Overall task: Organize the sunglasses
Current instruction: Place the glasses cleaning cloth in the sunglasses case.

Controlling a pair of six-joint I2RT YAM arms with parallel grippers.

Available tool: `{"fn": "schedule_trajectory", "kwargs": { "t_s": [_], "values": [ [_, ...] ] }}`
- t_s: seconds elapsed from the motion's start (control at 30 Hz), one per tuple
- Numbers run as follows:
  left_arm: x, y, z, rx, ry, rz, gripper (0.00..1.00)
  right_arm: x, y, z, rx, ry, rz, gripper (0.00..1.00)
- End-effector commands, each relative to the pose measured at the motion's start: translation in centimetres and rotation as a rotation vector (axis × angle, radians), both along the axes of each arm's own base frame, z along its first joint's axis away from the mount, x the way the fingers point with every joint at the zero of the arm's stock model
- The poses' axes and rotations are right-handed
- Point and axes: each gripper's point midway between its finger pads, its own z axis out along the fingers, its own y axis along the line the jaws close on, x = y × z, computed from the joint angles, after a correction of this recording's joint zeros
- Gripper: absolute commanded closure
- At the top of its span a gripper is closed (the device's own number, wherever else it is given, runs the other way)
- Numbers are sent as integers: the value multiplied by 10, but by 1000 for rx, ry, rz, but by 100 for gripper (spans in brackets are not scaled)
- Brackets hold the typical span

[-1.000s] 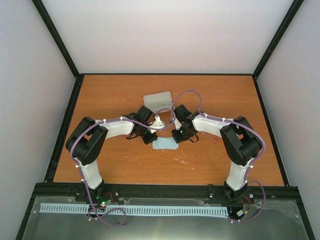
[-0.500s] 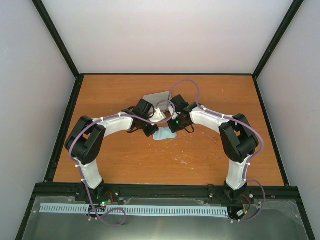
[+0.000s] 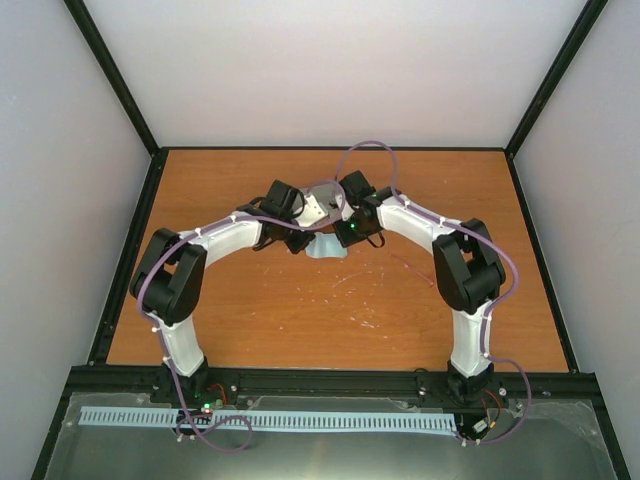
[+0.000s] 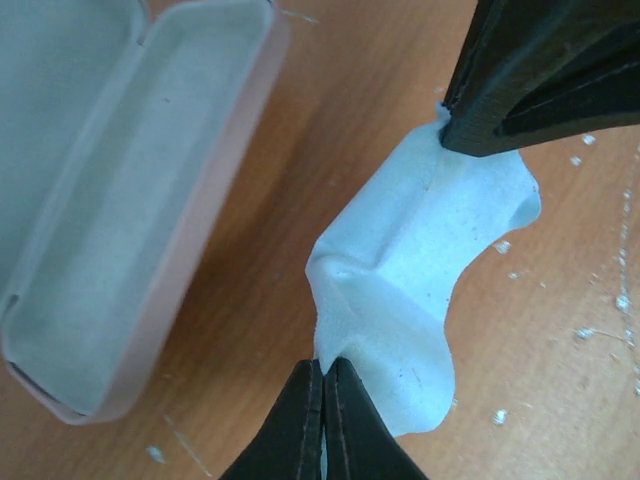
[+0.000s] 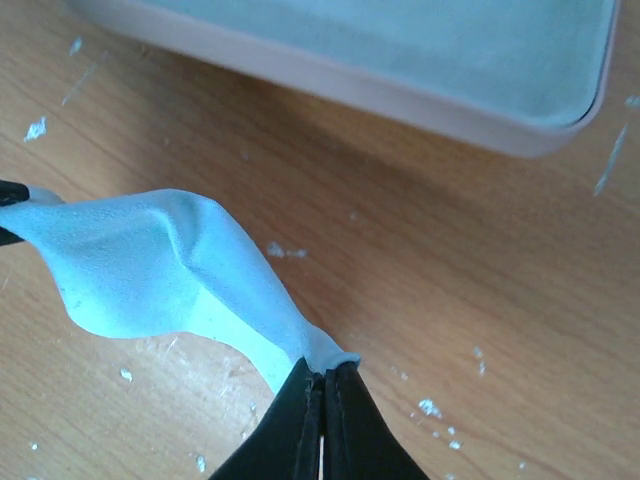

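Note:
A light blue cloth (image 4: 420,250) hangs bunched just above the table, pinched at two opposite corners. My left gripper (image 4: 323,365) is shut on its near corner. My right gripper (image 5: 325,372) is shut on the other corner, and its fingers (image 4: 500,90) show at the top right of the left wrist view. The cloth (image 3: 328,247) sags between both grippers. The open pink case (image 4: 130,220) with pale lining lies right beside it. A faint thin red line on the table, in front of my right forearm, is just a mark (image 3: 412,268).
The case (image 3: 322,196) lies at the middle back of the orange table (image 3: 220,320), largely covered by both wrists. Black frame rails border the table (image 3: 130,250). White specks dot the wood (image 5: 430,408).
Both grippers have carried the cloth away from the table's middle towards the back, up to the open case. The right arm's move has uncovered the faint red line.

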Motion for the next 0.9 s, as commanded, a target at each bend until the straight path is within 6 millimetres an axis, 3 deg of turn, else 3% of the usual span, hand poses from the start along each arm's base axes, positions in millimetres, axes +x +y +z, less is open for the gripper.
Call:
{"fn": "schedule_trajectory", "kwargs": {
  "t_s": [0.0,0.4,0.87],
  "values": [
    [25,3,11,-6,-49,8,100,16,-2,5,-16,-18,8,97],
    [53,12,16,-20,-63,30,100,52,2,17,-5,-43,11,97],
    [81,21,11,-49,-48,42,100,81,7,15,24,-30,1,97]
  ]
}}
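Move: Both hands hold the glasses cleaning cloth between them. The sunglasses case's open tray is some 10 cm ahead of the left hand, 4 cm to its right and 6 cm below; from the right hand it is about 10 cm ahead, 5 cm left and 5 cm below. The case lid lies open, roughly 6 cm beyond the tray. The sunglasses are about 22 cm right of the right hand and 3 cm back. Forward and nearly level, both hands carry the pinched cloth some 7 cm towards the case until their fingertips are about over the tray's near edge. The left hand also edges 2 to 3 cm left, widening the span, while the right climbs about 2 cm; both grips stay closed on the cloth's edge and the wrists hardly turn. ##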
